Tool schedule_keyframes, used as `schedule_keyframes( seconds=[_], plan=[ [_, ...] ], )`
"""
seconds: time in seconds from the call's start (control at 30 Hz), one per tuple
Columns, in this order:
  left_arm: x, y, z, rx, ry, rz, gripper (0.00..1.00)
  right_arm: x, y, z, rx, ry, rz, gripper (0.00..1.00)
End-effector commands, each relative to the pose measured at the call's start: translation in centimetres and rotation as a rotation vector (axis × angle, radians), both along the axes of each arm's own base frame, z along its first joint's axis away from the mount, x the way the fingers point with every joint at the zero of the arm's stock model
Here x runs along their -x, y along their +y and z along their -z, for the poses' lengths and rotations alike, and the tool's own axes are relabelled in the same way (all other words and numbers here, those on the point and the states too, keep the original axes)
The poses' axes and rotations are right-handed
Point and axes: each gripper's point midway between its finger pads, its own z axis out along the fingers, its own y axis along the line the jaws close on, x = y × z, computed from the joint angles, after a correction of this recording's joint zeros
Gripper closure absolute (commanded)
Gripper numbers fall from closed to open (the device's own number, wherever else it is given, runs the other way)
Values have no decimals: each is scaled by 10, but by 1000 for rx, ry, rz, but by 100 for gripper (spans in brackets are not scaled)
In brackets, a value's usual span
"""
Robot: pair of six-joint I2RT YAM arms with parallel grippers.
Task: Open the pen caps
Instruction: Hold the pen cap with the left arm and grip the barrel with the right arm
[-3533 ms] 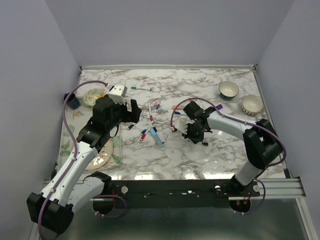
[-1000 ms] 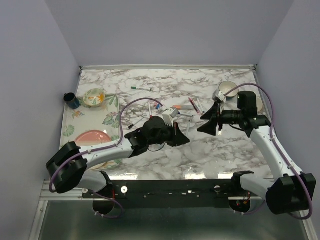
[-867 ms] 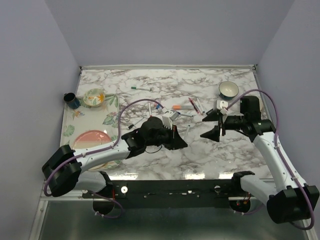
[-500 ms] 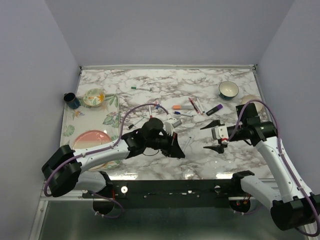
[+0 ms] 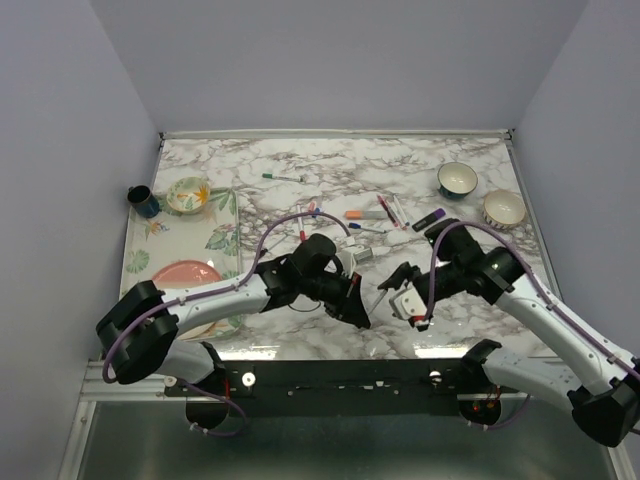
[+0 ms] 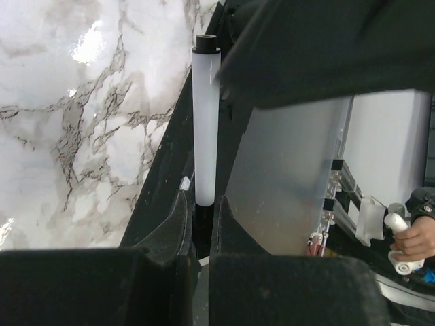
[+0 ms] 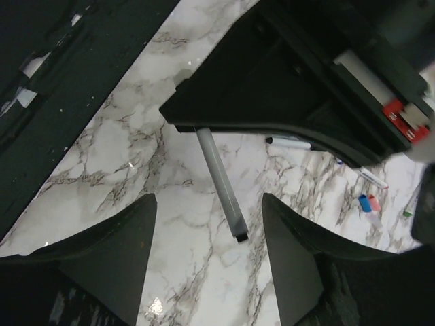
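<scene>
My left gripper (image 6: 202, 200) is shut on one end of a white pen (image 6: 205, 122), which sticks straight out from it and ends in a black tip. The end inside the jaws looks dark. In the top view this gripper (image 5: 355, 303) hangs over the near middle of the table. My right gripper (image 5: 398, 295) faces it, open. In the right wrist view the pen (image 7: 221, 180) pokes in between the right gripper's (image 7: 209, 197) spread fingers without touching either. Loose blue and pink pen caps (image 7: 368, 202) lie on the marble further back.
More pens lie at mid table: green (image 5: 283, 178), orange (image 5: 355, 214), purple (image 5: 430, 218). Two bowls (image 5: 457, 179) (image 5: 503, 208) stand at the back right. On the left, a floral tray (image 5: 222, 240) carries a pink plate (image 5: 185, 272) and a small bowl (image 5: 187, 194). A dark cup (image 5: 143, 201) stands beside it.
My right arm has risen and turned to face the left gripper. The left gripper has moved nearer and to the right and closed on the pen.
</scene>
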Motion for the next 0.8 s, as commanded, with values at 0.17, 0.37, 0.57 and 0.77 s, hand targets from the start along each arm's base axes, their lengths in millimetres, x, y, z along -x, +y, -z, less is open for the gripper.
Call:
schedule_keyframes(
  seconds=[0.17,0.37,0.57,0.77],
  plan=[
    [6,-14,-18,51,23,107,100,3,15,43,195,-58,-64,46],
    [4,-14,-19,35,20,104,96,1,13,56,263,-91,-55,89],
    [3,-8,-19,22,-1,89,76,4,14,43,209,-90,-18,100],
    [3,-6,-20,26,-7,86,68,6,13,45,206,-65,3,99]
  ],
)
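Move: The left fingers already hold the pen by its black cap. The middle of its white barrel is about 4 cm ahead of that hand, 3 cm to its right and 2 cm lower. From the open right hand, the barrel is roughly 1 cm back, 3 cm left and 5 cm below. On the table some 15 cm below the right hand, the blue pen lies about 16 cm ahead and 4 cm left, the purple marker 19 cm ahead and 11 cm right. Right hand drops some 4 cm and edges left to pinch the barrel; then left fingers loosen around the cap. ##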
